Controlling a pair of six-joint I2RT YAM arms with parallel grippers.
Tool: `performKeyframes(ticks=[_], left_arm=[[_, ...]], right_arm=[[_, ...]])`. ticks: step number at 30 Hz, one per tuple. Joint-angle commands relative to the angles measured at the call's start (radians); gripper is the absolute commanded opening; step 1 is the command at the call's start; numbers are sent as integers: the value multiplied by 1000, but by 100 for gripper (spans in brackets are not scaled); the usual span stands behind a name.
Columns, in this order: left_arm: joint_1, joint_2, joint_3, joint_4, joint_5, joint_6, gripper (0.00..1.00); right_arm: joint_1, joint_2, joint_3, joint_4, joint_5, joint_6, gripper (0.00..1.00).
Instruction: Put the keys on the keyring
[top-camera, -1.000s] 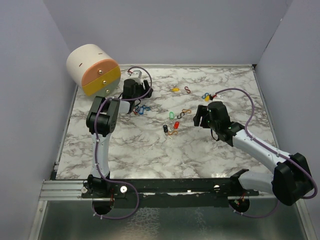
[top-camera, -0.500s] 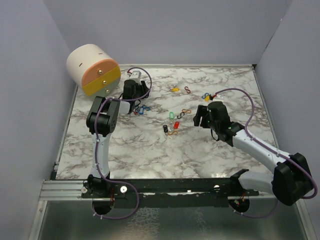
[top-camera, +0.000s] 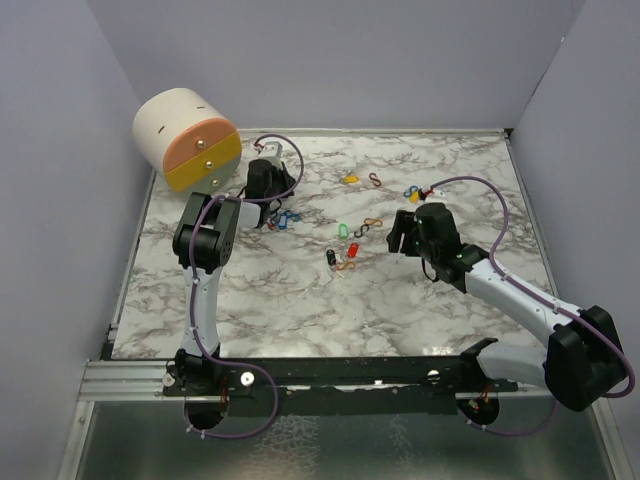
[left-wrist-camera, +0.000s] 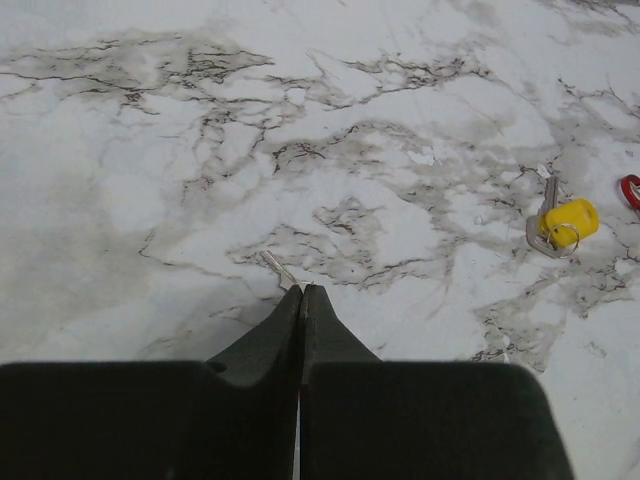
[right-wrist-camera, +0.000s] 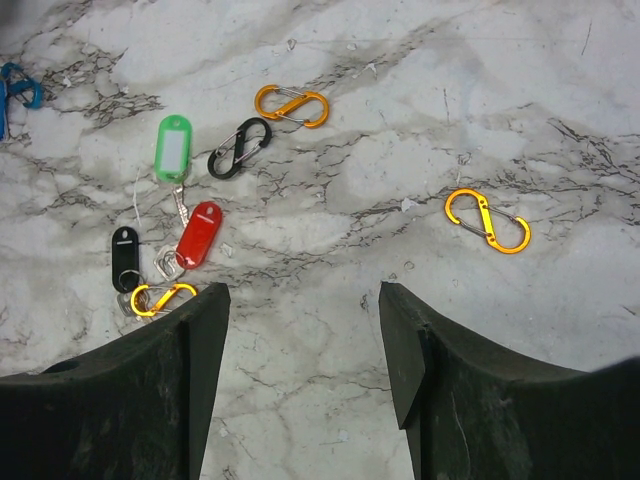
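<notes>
The keys lie on the marble: a green tag (right-wrist-camera: 172, 148), a red tag (right-wrist-camera: 198, 234) and a black tag (right-wrist-camera: 124, 256) left of my right gripper (right-wrist-camera: 303, 300), which hovers open and empty. A yellow tag (left-wrist-camera: 570, 220) with its metal key rests to the right of my left gripper (left-wrist-camera: 301, 288). That gripper is shut, with a thin silvery wire (left-wrist-camera: 274, 267) poking out of its tips. Whether that wire is the keyring I cannot tell. From above, the left gripper (top-camera: 280, 190) is at the back left and the right gripper (top-camera: 396, 236) mid-right, with blue tags (top-camera: 285, 218) near the left one.
S-shaped clips lie about: orange ones (right-wrist-camera: 291, 104) (right-wrist-camera: 487, 220) (right-wrist-camera: 160, 297) and a black one (right-wrist-camera: 239, 147). A white drum with an orange and yellow face (top-camera: 188, 138) stands at the back left corner. Grey walls enclose the table.
The left gripper's jaws have closed from open to shut. Neither arm has visibly moved, and the keys lie where they were.
</notes>
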Motion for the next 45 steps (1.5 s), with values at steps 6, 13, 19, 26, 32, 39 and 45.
performKeyframes(ticks=[6, 13, 19, 26, 32, 39, 45], left_arm=[[-1, -84, -64, 56, -10, 3, 0], [0, -194, -127, 86, 17, -4, 0], [-2, -284, -189, 96, 92, -62, 0], [-37, -460, -303, 104, 163, -99, 0], [-96, -694, -466, 102, 131, -124, 0], [-185, -904, -632, 91, 43, -149, 0], [-196, -952, -703, 80, 49, -154, 0]], right_arm=[[2, -1, 2, 19, -27, -29, 60], [3, 11, 7, 21, -31, -33, 59], [3, 84, 41, 14, -33, -44, 59], [3, 225, 104, 21, -23, -37, 59], [5, 299, 108, 70, -77, -37, 58], [17, 383, 156, 98, -98, -3, 58], [25, 447, 198, 109, -94, 46, 58]])
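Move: From the right hand, the red tag lies about 5 cm ahead, 7 cm left and 10 below. On the same tabletop, the green tag is 10 cm ahead and 10 left of the hand, the black carabiner 10 ahead and 5 left, and the black tag 2 ahead and 12 left. From the left hand, the red tag is some 17 cm back and 14 right, slightly below; the blue-tag bunch sits 7 back and about 1 left. Lift the empty, shut left gripper off the far-left part of the table, drawing it back about 20 cm while raising it nearly as much, swinging its tips somewhat up and clockwise. Meanwhile lower the open right gripper some 7 cm, tipping its fingers about 10 degrees further down, then ease it left and forward towards the red tag, touching nothing yet. ##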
